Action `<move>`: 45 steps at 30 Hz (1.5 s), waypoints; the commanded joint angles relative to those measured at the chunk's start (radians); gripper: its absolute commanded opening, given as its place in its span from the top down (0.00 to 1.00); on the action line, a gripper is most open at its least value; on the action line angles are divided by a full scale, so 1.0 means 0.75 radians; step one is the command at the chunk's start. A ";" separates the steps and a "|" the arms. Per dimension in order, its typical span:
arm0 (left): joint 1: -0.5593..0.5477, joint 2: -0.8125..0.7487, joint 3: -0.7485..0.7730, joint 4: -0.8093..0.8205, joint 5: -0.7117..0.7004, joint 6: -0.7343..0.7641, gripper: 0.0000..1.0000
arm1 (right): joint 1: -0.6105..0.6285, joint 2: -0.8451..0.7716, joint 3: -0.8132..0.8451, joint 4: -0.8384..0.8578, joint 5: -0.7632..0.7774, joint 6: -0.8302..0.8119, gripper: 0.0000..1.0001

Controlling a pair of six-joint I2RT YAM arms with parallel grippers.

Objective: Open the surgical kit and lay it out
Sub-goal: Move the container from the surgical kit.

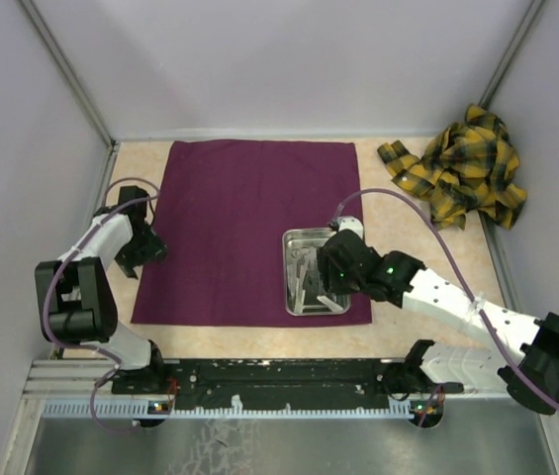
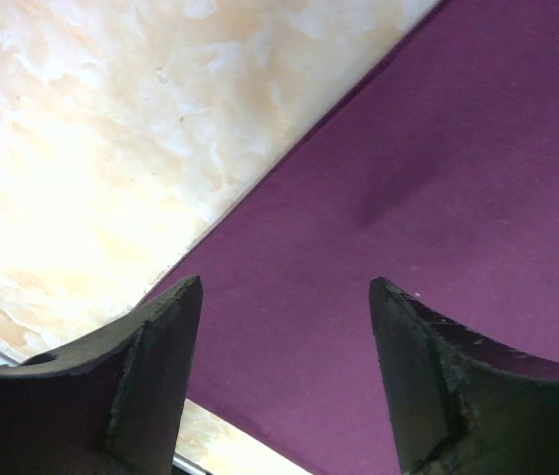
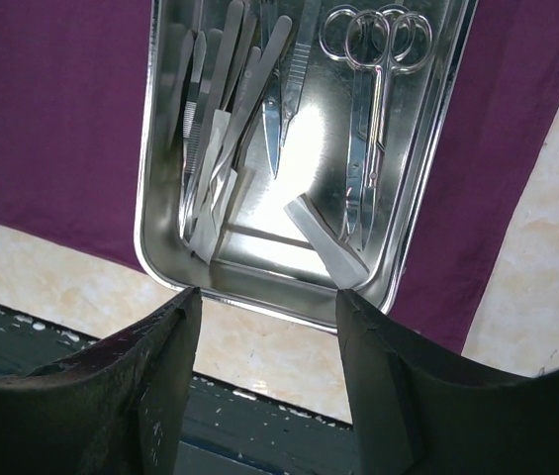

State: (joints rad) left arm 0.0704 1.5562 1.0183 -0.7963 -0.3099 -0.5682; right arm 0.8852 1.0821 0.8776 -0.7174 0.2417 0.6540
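The dark purple cloth (image 1: 239,218) of the surgical kit lies spread flat on the table. A shiny steel tray (image 1: 290,267) stands on its near right corner. In the right wrist view the tray (image 3: 146,198) holds scissors (image 3: 373,109), forceps (image 3: 200,129) and white pieces (image 3: 324,242). My right gripper (image 1: 333,279) hovers open over the tray's right side, with nothing between its fingers (image 3: 267,295). My left gripper (image 1: 148,247) is at the cloth's left edge. It stands open above the cloth (image 2: 437,178) and holds nothing (image 2: 284,287).
A crumpled yellow and black plaid cloth (image 1: 462,168) lies at the back right corner. A black rail (image 1: 279,376) runs along the near edge between the arm bases. Grey walls close in the table on the left, back and right.
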 commanded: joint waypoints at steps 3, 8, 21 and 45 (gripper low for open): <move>0.047 0.022 -0.014 -0.020 -0.048 -0.029 0.41 | -0.005 -0.001 -0.033 0.088 -0.031 -0.024 0.43; 0.048 0.028 -0.025 -0.045 -0.076 -0.059 0.47 | -0.006 0.013 -0.037 0.106 -0.048 -0.039 0.43; 0.048 0.158 -0.059 -0.206 -0.208 -0.283 1.00 | -0.007 -0.005 -0.005 0.098 -0.074 -0.101 0.43; 0.035 0.062 0.050 -0.457 -0.245 -0.491 1.00 | -0.018 -0.151 -0.094 -0.005 0.017 -0.022 0.43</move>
State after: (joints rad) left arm 0.1013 1.6596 0.9432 -1.0645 -0.4931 -0.9207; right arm 0.8848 0.9936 0.8280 -0.7040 0.1967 0.5835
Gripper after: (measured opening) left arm 0.005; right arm 0.571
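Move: The purple cloth's near-left corner, where the left hand is heading, lies about 14 cm back from that hand, roughly 3 cm to its left and some 4 cm below. The steel container stands on the cloth about 37 cm to the left hand's right and 3 cm farther back. From the right hand, which hovers over the container's near end, that corner is some 44 cm left, 6 cm back and 12 cm down. The left hand shuts its widely open fingers completely as it travels about 9 cm back along the cloth's left edge towards the near-left corner, drifting some 2 cm left and sinking nearly 4 cm to bring the fingertips onto the cloth a few centimetres short of the corner. Its wrist turns about 20 degrees counter-clockwise and tips about as much on the way, and at the very end the backward travel stops and the hand lifts about 1 cm. ##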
